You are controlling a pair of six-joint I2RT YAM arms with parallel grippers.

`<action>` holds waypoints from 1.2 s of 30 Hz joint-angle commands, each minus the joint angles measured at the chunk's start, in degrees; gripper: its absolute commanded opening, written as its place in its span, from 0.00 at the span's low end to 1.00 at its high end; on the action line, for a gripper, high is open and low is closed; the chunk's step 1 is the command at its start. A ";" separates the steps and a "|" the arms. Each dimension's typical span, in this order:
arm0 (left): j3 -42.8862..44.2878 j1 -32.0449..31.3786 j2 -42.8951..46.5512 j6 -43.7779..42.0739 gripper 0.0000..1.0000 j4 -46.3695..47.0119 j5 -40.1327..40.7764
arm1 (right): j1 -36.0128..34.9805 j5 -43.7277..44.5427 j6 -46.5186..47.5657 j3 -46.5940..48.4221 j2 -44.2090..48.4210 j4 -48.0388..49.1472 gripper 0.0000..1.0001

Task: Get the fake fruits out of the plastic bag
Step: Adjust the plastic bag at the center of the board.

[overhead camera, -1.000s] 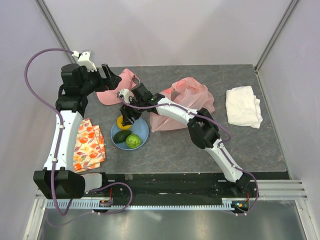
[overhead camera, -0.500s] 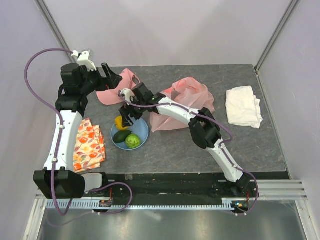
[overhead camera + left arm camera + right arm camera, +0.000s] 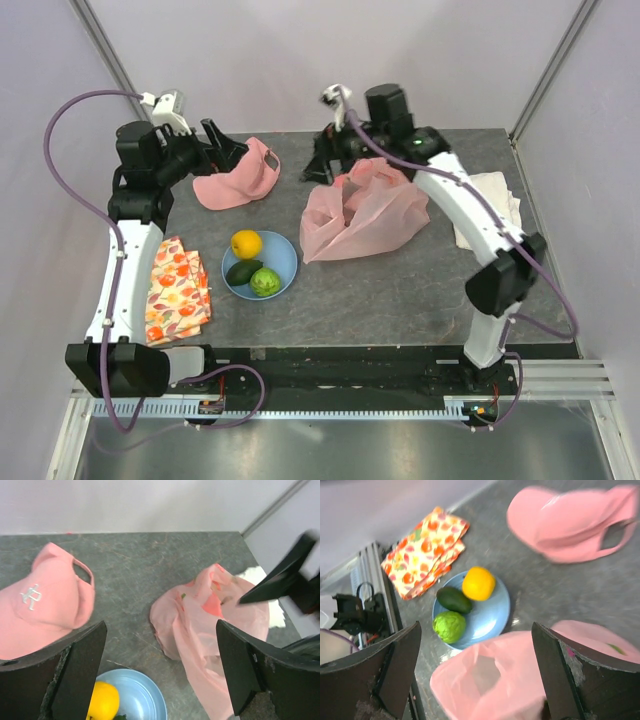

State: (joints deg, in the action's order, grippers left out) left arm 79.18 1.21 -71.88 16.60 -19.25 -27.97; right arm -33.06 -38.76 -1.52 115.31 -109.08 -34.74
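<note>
The plastic bag [image 3: 365, 215] lies crumpled and translucent pink at mid-table, its mouth open toward the plate [image 3: 495, 680]. Three fake fruits rest on the blue plate [image 3: 285, 255]: a yellow lemon [image 3: 246, 244], a dark green avocado [image 3: 242, 272] and a green round one [image 3: 265, 283]. My right gripper [image 3: 328, 165] hovers open and empty above the bag's far edge. My left gripper [image 3: 225, 155] hangs open and empty over the pink cap, looking down at the bag [image 3: 215, 615] and the lemon [image 3: 102, 705]. What is inside the bag is hidden, apart from a small green patch [image 3: 183, 596].
A pink cap [image 3: 238, 178] lies at the back left. A floral cloth [image 3: 178, 290] sits folded at the left edge beside the plate. A white cloth [image 3: 487, 212] lies at the right. Walls stand close behind and beside the table.
My right gripper opened and left the lemon on the plate. The arm then rose and swung back over the bag's far edge. My left arm barely moved.
</note>
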 commanded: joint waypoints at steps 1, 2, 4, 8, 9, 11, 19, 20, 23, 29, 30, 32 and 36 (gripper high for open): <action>-1.65 -3.66 -0.28 -2.87 0.98 -1.66 -8.14 | 2.20 4.99 1.34 -5.42 9.03 -1.12 0.98; -1.92 -6.46 -0.11 -7.50 0.99 -3.24 -9.03 | 2.56 12.32 3.17 -7.10 10.19 -1.55 0.98; -2.80 -9.98 0.24 -16.10 0.99 -5.09 -12.79 | 2.91 20.79 5.72 -11.83 12.39 -2.43 0.97; -2.27 -23.41 -1.33 -28.10 0.99 -12.04 -10.89 | 4.67 25.67 7.49 -19.31 13.54 -4.11 0.97; -2.97 -24.75 -1.68 -28.90 0.99 -12.13 -10.88 | 4.76 26.19 7.58 -21.24 14.24 -3.32 0.97; -3.41 -27.31 -3.35 -30.31 0.99 -12.57 -11.06 | 4.93 27.68 6.97 -25.56 14.59 -3.40 0.97; -5.26 -35.56 -8.89 -34.36 0.99 -12.93 -4.40 | 6.69 34.62 8.37 -38.39 22.32 -3.84 0.98; -5.00 -36.01 -10.37 -34.18 0.97 -12.49 -2.90 | 6.69 35.15 9.07 -39.53 23.29 -4.19 0.98; -2.81 -36.19 -12.58 -31.90 0.45 -11.08 -0.52 | 6.69 37.18 11.10 -43.84 27.85 -5.42 0.97; -5.16 -32.86 -7.50 -24.78 0.02 -11.78 4.58 | 6.78 45.15 17.15 -51.66 38.40 -10.86 0.98; -6.22 -32.68 -6.01 -23.21 0.01 -11.69 6.41 | 6.78 46.48 18.21 -52.98 38.93 -11.13 0.98; -8.85 -32.59 -1.96 -21.71 0.01 -11.26 7.13 | 7.04 47.81 20.24 -52.64 40.16 -10.79 0.98; -10.62 -32.50 -1.51 -19.24 0.02 -10.20 4.42 | 7.48 31.72 20.68 -41.79 38.77 -9.56 0.96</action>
State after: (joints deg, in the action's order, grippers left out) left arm 69.89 -31.22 -74.91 -7.14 -32.12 -23.51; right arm -26.09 2.76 16.16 64.05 -69.71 -45.28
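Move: The plastic bag's near left rim lies about 20 cm right of the left hand, 10 cm back and 18 cm below. The yellow fruit is some 4 cm back and 30 cm beneath that hand, the pink cap 14 cm ahead, 3 cm left. From the right hand the bag's near right side lies roughly 26 cm right, 6 cm back and 17 cm down; the yellow fruit is 15 cm left, 2 cm back, and the white cloth 49 cm right, 7 cm ahead, both about 25 cm lower. The plastic bag's near left rim is pinched by the left hand, which swings right about 20 cm, back and down, turning clockwise, shuts on the film, then lifts it slightly and draws it left. The right hand, open throughout, rises briefly, then travels right some 25 cm, down and back to the bag's near right edge, its fingers tipping down. ##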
